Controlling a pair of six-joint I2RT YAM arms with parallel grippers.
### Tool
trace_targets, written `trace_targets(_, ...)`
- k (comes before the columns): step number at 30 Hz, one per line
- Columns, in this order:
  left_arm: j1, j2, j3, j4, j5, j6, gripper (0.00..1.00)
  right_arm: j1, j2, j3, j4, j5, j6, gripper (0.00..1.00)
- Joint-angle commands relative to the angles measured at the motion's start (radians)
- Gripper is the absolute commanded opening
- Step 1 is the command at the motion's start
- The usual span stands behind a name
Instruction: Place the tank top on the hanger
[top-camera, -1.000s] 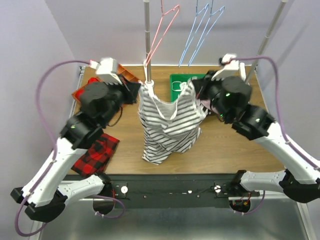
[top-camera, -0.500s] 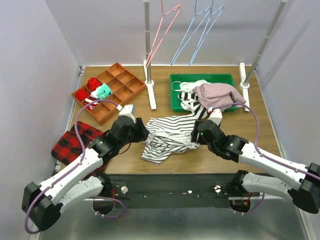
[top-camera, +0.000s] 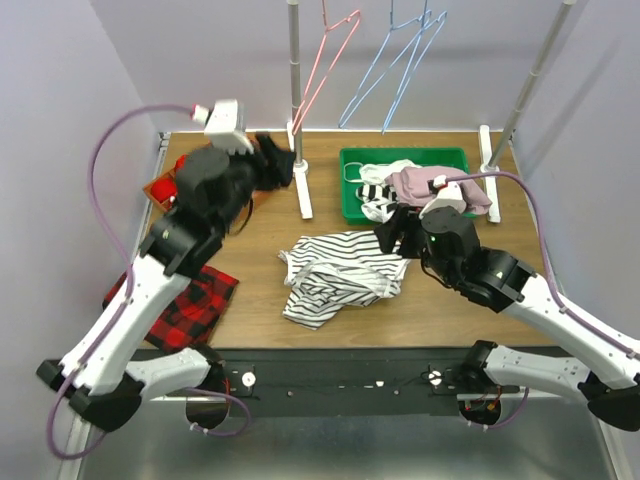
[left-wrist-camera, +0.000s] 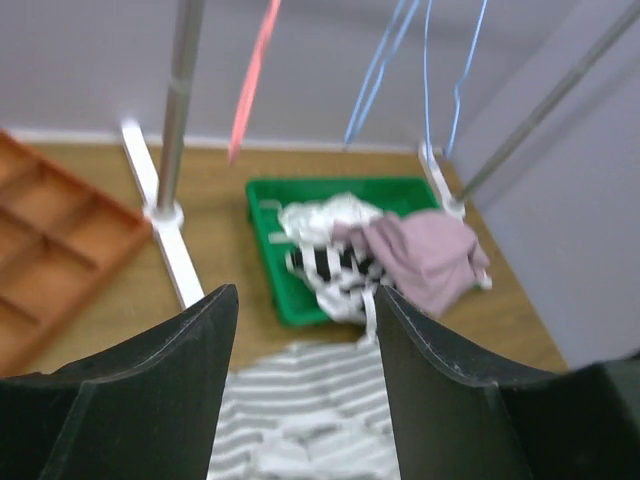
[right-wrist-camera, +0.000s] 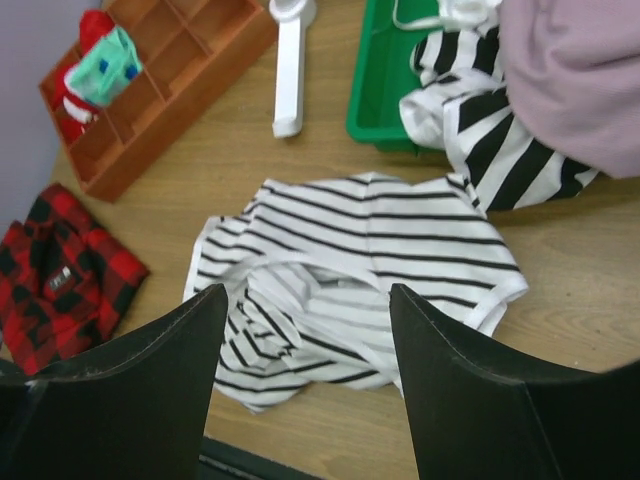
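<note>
The tank top (top-camera: 340, 272), white with thin dark stripes, lies crumpled on the table in the middle. It also shows in the right wrist view (right-wrist-camera: 360, 260) and, blurred, in the left wrist view (left-wrist-camera: 300, 430). The pink-red hanger (top-camera: 325, 65) hangs from the rail at the back, and its lower part shows in the left wrist view (left-wrist-camera: 255, 70). My left gripper (top-camera: 275, 160) is open and empty, raised near the left post, well above the top (left-wrist-camera: 305, 300). My right gripper (top-camera: 393, 232) is open and empty, just above the top's right edge (right-wrist-camera: 305, 300).
A green tray (top-camera: 350, 165) at the back holds a bold black-and-white striped garment (top-camera: 375, 200) and a mauve garment (top-camera: 420, 182). An orange compartment tray (top-camera: 165, 185) stands at the back left. A red plaid cloth (top-camera: 190, 300) lies at the left. Blue hangers (top-camera: 395, 60) hang between the two rack posts (top-camera: 293, 100).
One second ago both grippers held the tank top up. It then came down onto the table. Both grippers have let go and risen, the left one toward the back.
</note>
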Motion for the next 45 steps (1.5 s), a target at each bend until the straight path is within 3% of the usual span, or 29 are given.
trace_targets(1,0.119,0.223,0.249,0.057,0.107,0.230,0.67,0.003,0.042,-0.018,-0.077,-0.145,-0.007,0.74)
trace_targets(9,0.197,0.629,0.657,0.028,0.234,0.389,0.68,0.003,-0.007,-0.067,-0.135,-0.247,0.019,0.74)
trace_targets(17,0.198,0.844,0.921,-0.083,0.210,0.465,0.64,0.003,-0.040,-0.127,-0.087,-0.210,-0.014,0.74)
trace_targets(24,0.197,0.917,0.941,-0.084,0.152,0.509,0.53,0.004,-0.040,-0.156,-0.063,-0.207,-0.022,0.74)
trace_targets(25,0.197,0.920,0.941,-0.080,0.150,0.514,0.46,0.004,-0.040,-0.158,-0.060,-0.207,-0.022,0.74)
trace_targets(27,0.197,0.929,0.940,-0.075,0.135,0.522,0.45,0.004,-0.038,-0.161,-0.055,-0.202,-0.025,0.74)
trace_targets(30,0.197,0.937,0.940,-0.064,0.136,0.528,0.35,0.004,-0.032,-0.164,-0.052,-0.195,-0.027,0.74)
trace_targets(33,0.195,0.947,0.947,-0.057,0.139,0.526,0.34,0.004,-0.023,-0.164,-0.047,-0.192,-0.028,0.74)
trace_targets(36,0.195,0.954,0.957,-0.041,0.136,0.520,0.26,0.004,-0.015,-0.159,-0.050,-0.178,-0.028,0.74)
trace_targets(37,0.195,0.954,0.958,-0.034,0.139,0.515,0.16,0.003,-0.014,-0.156,-0.051,-0.178,-0.031,0.74)
trace_targets(39,0.195,0.955,0.967,-0.021,0.135,0.514,0.09,0.003,-0.009,-0.152,-0.044,-0.179,-0.037,0.74)
trace_targets(40,0.195,0.954,0.970,-0.006,0.127,0.514,0.00,0.003,-0.007,-0.152,-0.038,-0.182,-0.045,0.74)
trace_targets(45,0.195,0.951,1.015,0.020,0.125,0.520,0.00,0.003,-0.001,-0.142,-0.032,-0.155,-0.068,0.74)
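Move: The near end of the pink hanger hangs some 23 cm ahead of the left hand, about 5 cm right and level with it. The rack post stands about 9 cm beyond that end and 5 cm to its left; the blue hangers hang about 15 cm to its right at much the same height. From the right hand, the tank top lies about 10 cm left, level fore and aft, some 25 cm below; the hanger end is about 28 cm ahead, 19 left and 13 up. The left fingers close on the near end of the pink hanger and pinch its rod, after reaching about 24 cm forward and 5 cm right in a shallow arc up and back down, rolling some 30 degrees with the hand's left side rising. Meanwhile the open, empty right hand sinks about 8 cm and draws back 4, tipping further down towards the tank top without reaching it. ##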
